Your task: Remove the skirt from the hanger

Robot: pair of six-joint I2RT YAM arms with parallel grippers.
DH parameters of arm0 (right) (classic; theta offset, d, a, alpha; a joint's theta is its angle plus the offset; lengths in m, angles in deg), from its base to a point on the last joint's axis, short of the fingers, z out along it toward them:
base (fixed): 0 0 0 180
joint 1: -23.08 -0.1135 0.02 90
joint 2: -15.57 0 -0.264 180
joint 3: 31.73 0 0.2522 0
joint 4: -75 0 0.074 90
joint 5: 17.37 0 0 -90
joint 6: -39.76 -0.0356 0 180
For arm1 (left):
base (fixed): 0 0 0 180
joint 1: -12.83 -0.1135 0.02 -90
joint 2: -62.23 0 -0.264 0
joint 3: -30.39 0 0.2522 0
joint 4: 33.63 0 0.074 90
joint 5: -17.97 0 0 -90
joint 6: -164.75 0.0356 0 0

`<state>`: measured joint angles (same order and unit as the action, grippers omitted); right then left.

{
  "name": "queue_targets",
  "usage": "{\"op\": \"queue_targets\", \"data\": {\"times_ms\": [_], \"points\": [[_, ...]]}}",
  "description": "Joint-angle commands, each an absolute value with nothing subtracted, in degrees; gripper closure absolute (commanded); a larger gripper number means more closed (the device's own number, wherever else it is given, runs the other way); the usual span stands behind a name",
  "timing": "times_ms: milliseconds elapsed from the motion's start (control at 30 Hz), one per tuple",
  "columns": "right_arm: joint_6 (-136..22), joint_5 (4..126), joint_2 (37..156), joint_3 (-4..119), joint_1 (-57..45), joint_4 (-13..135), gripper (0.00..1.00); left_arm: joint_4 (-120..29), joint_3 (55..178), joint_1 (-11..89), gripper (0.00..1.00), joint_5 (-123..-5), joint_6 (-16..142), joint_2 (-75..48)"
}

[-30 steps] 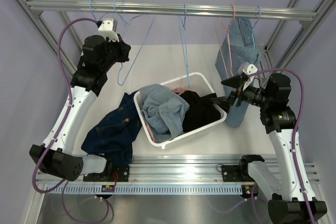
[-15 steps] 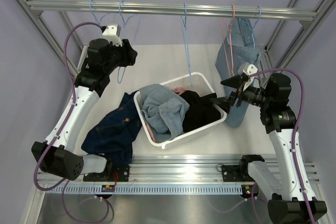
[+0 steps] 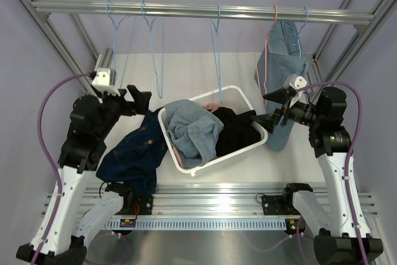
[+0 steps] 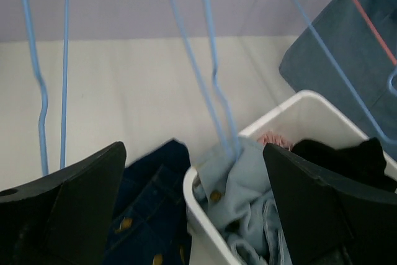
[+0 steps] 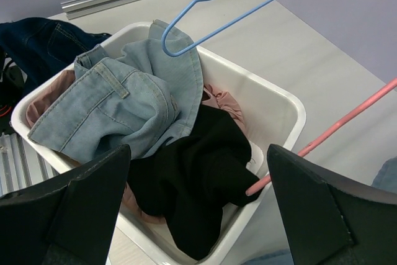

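A dark blue buttoned skirt (image 3: pixel 133 150) lies crumpled on the table left of the white basket (image 3: pixel 180 167); the left wrist view shows it (image 4: pixel 152 215) below the fingers. Two bare blue hangers (image 3: pixel 151 48) hang from the rail's left part. My left gripper (image 3: pixel 138 105) hovers open over the skirt's far edge, holding nothing (image 4: pixel 192 153). A light denim garment (image 3: pixel 282 60) still hangs on a hanger at the right. My right gripper (image 3: pixel 268 108) stands open at the basket's right end, empty (image 5: pixel 198 153).
The basket (image 5: pixel 291 107) holds light denim, black and pink clothes. A third bare blue hanger (image 3: pixel 217 48) dangles over it, and a pink hanger (image 3: pixel 268 48) hangs beside the light denim. The frame's rail (image 3: pixel 198 10) crosses the back, with slanted posts at both sides.
My left gripper opened and let go of the blue hanger at the rail, then drew back down toward the near left. The hanger now hangs free. The right arm stayed put.
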<state>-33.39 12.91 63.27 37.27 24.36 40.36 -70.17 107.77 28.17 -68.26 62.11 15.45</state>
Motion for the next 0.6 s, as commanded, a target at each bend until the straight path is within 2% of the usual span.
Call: {"op": "queue_targets", "data": {"times_ms": [0, 233, 433, 567], "points": [[-31.96, 11.29, 63.03, 37.40, 25.10, 40.32, 0.00, -77.61, 101.56, 28.21, 0.02, -70.70, 59.38, 20.91], [-31.16, 10.93, 63.03, 37.40, 25.45, 39.88, 0.01, -91.67, 91.80, 28.21, 0.01, -75.37, 44.90, 29.97], [-30.99, 10.93, 62.86, 37.57, 25.63, 39.62, 0.01, -100.03, 89.33, 28.21, 0.01, -83.25, 38.72, 25.59], [-30.99, 10.76, 62.50, 37.57, 25.98, 39.53, 0.00, -99.33, 88.80, 28.21, 0.01, -86.35, 36.96, 21.37]]}}
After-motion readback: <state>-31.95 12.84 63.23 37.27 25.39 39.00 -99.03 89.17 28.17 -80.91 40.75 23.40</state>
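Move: The dark blue skirt lies spread on the table about 33 cm below the left hand, its middle some 9 cm back and 6 cm to the left. The white basket of clothes stands roughly 21 cm to the right of this hand and 2 cm back, about 31 cm lower. The emptied blue hanger hangs some 13 cm ahead, 2 cm right and 7 cm above. From the right hand the dark blue skirt lies about 40 cm left, 5 cm back and 28 cm below. The empty left hand leaves the hanger side and drops about 20 cm towards the dark blue skirt, at the same time drawing back some 9 cm and easing about 5 cm left, slowing near the end. On the way the wrist tips the fingers down by some 40 degrees and swings them counter-clockwise, so that they slant down at the skirt's buttoned waistband left of the basket, still wide open and not yet touching the cloth. ##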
